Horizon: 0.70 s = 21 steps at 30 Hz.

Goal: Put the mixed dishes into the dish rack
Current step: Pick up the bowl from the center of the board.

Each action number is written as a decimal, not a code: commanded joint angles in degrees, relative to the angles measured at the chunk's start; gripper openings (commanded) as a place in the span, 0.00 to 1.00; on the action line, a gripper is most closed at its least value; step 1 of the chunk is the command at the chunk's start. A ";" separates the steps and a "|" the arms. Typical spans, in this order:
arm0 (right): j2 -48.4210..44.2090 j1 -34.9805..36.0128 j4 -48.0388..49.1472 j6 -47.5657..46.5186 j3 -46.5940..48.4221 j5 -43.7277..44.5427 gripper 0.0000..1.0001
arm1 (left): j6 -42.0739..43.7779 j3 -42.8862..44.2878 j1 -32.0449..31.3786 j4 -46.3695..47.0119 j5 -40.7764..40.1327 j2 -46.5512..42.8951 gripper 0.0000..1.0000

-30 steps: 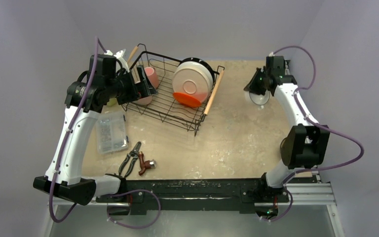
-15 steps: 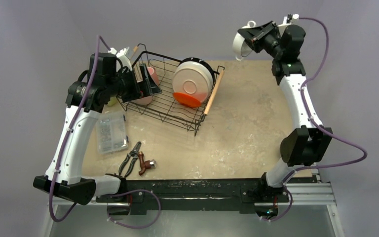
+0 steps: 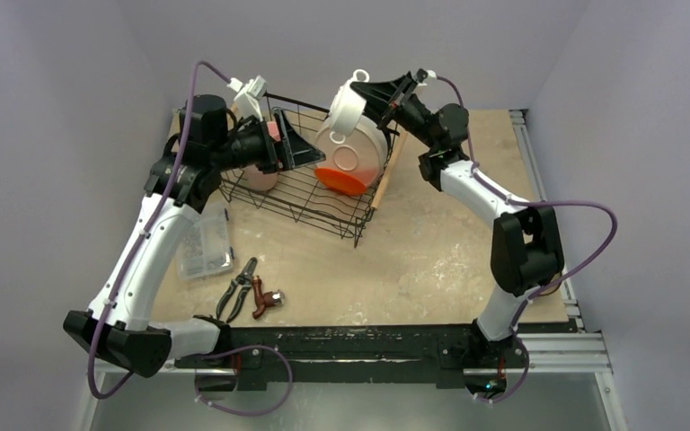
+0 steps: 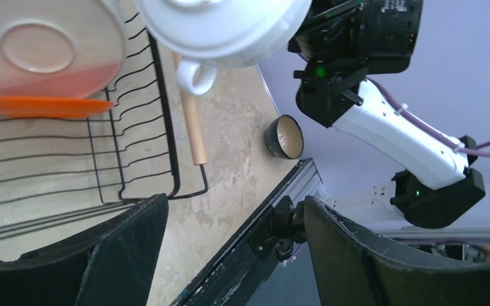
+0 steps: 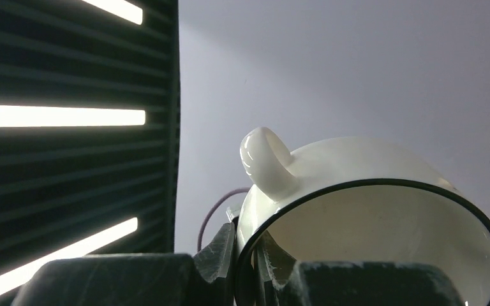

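Observation:
The black wire dish rack (image 3: 310,199) stands at the back left of the table. In it a cream plate (image 3: 352,151) leans on edge over a red plate (image 3: 343,182). My right gripper (image 3: 375,95) is shut on the rim of a white mug (image 3: 347,104) and holds it tilted in the air above the plates. The right wrist view shows the dark-rimmed mug (image 5: 357,210) pinched between the fingers (image 5: 220,252). My left gripper (image 3: 293,146) hovers open and empty over the rack's left part, beside a pink mug (image 3: 257,180). A small dark bowl (image 4: 284,137) sits on the table near the rail.
A clear plastic box (image 3: 203,242) of small parts lies left of the rack. Pliers (image 3: 238,289) and a red-handled tool (image 3: 266,299) lie near the front edge. The rack's wooden handle (image 3: 387,171) runs along its right side. A wall stands close behind the rack.
The right arm has swung left from the back right corner, carrying the white mug up and over the rack. The left gripper has risen and turned above the pink mug.

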 commanded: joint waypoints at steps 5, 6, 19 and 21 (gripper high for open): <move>-8.49 -0.22 15.68 13.99 -2.58 -1.75 0.00 | -6.50 -10.21 -2.99 30.03 4.53 -6.04 0.61; -9.15 -0.21 15.90 14.32 -3.14 -1.89 0.00 | -6.12 -9.76 -3.27 29.55 4.43 -5.68 0.60; -13.87 -0.17 17.74 18.08 -4.64 -1.59 0.00 | -1.23 -5.51 -10.47 27.69 -1.40 -2.03 0.60; -14.31 -0.08 17.78 18.27 -4.85 -1.74 0.00 | -1.17 -5.16 -11.26 28.61 -1.43 -1.33 0.57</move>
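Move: The bowl, held by its rim in the right fingers, has its middle about 6 cm ahead of the left hand, 8 to its right and 5 above. From the left hand, the racked plates stand some 13 cm ahead, 6 right and 8 below, the orange dish 7 ahead, 6 right and 12 below. The open left gripper waits about 7 cm back from the right hand, 11 to its left and 10 lower. Right hand draws the pinched bowl about 9 cm back and up; left, fingers narrowing, nears it rightward, rising. ##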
